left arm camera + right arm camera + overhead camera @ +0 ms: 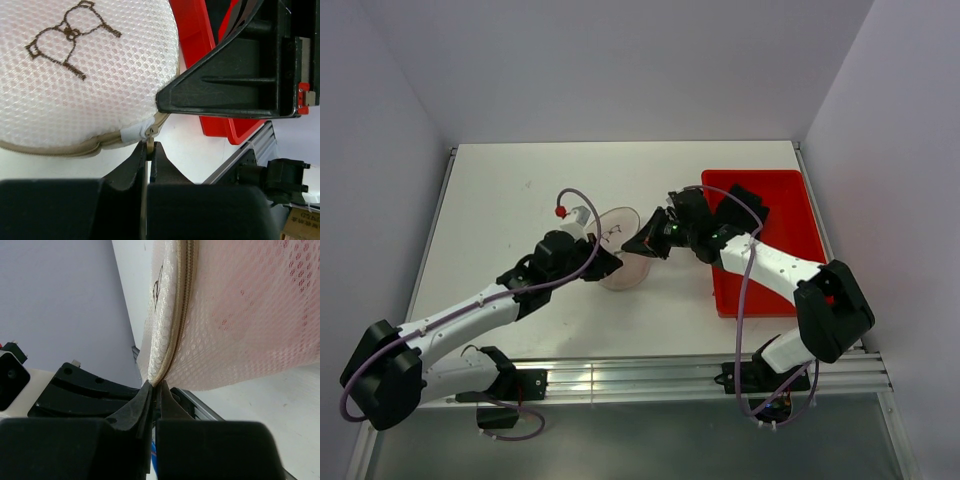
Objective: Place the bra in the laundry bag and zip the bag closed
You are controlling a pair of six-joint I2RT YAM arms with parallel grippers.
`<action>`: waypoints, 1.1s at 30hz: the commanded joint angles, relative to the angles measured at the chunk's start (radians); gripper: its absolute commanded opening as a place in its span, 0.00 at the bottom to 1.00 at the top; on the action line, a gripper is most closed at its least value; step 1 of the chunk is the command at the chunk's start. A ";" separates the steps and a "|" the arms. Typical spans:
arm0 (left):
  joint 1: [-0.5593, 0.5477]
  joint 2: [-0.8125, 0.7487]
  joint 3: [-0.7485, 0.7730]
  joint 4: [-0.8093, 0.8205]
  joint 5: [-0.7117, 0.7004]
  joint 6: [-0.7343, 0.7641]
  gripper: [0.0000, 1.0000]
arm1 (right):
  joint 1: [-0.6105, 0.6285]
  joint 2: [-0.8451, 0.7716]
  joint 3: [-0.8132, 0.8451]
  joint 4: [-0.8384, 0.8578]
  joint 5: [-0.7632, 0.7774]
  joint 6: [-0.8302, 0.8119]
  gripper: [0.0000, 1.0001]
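The laundry bag point(623, 232) is a white mesh disc held up on edge between my two grippers at the table's middle. In the left wrist view the laundry bag point(85, 75) shows an embroidered brown bra outline. My left gripper point(149, 148) is shut on the beige zipper pull point(150, 144) at its rim. My right gripper point(156, 386) is shut on the zipped rim point(181, 315) of the laundry bag point(250, 340). A pale pink tint, the bra point(265, 300), shows through the mesh. From above, the left gripper point(613, 262) and right gripper point(643, 243) meet at the bag.
A red plastic bin point(775, 205) stands at the right of the table, under the right arm. The right gripper's black finger point(225, 80) crosses the left wrist view in front of the red bin point(197, 45). The table's metal front rail point(640, 375) runs along the near edge.
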 commanded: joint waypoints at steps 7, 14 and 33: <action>0.062 -0.024 -0.019 -0.041 -0.001 0.005 0.00 | -0.089 -0.021 0.100 -0.107 0.071 -0.103 0.00; 0.073 -0.018 0.020 -0.086 -0.034 0.033 0.00 | -0.090 -0.004 0.156 -0.142 0.074 -0.125 0.00; 0.102 -0.171 0.157 -0.300 -0.113 0.074 0.60 | -0.058 0.140 0.469 -0.221 0.064 -0.143 0.00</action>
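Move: The left gripper is already shut on the laundry bag's zip pull, and the right gripper already pinches the zipped edge about 3 cm ahead of it. The laundry bag's middle lies roughly 4 cm ahead, 1 cm right and 5 cm below the left hand, and about 1 cm ahead and 5 cm below the right hand. From the right hand the red box's middle is some 36 cm right, 3 cm ahead and 12 cm down. Keep both pinches on the zipped edge and ease the two hands slowly up together, about 2 cm and a little forward. Then open the left gripper wide to let go of the zip pull and draw it away to the left, about 5 cm, dipping briefly; meanwhile swing the right gripper quickly forward and up, still pinching the bag's edge, tipping its fingers up slightly. ##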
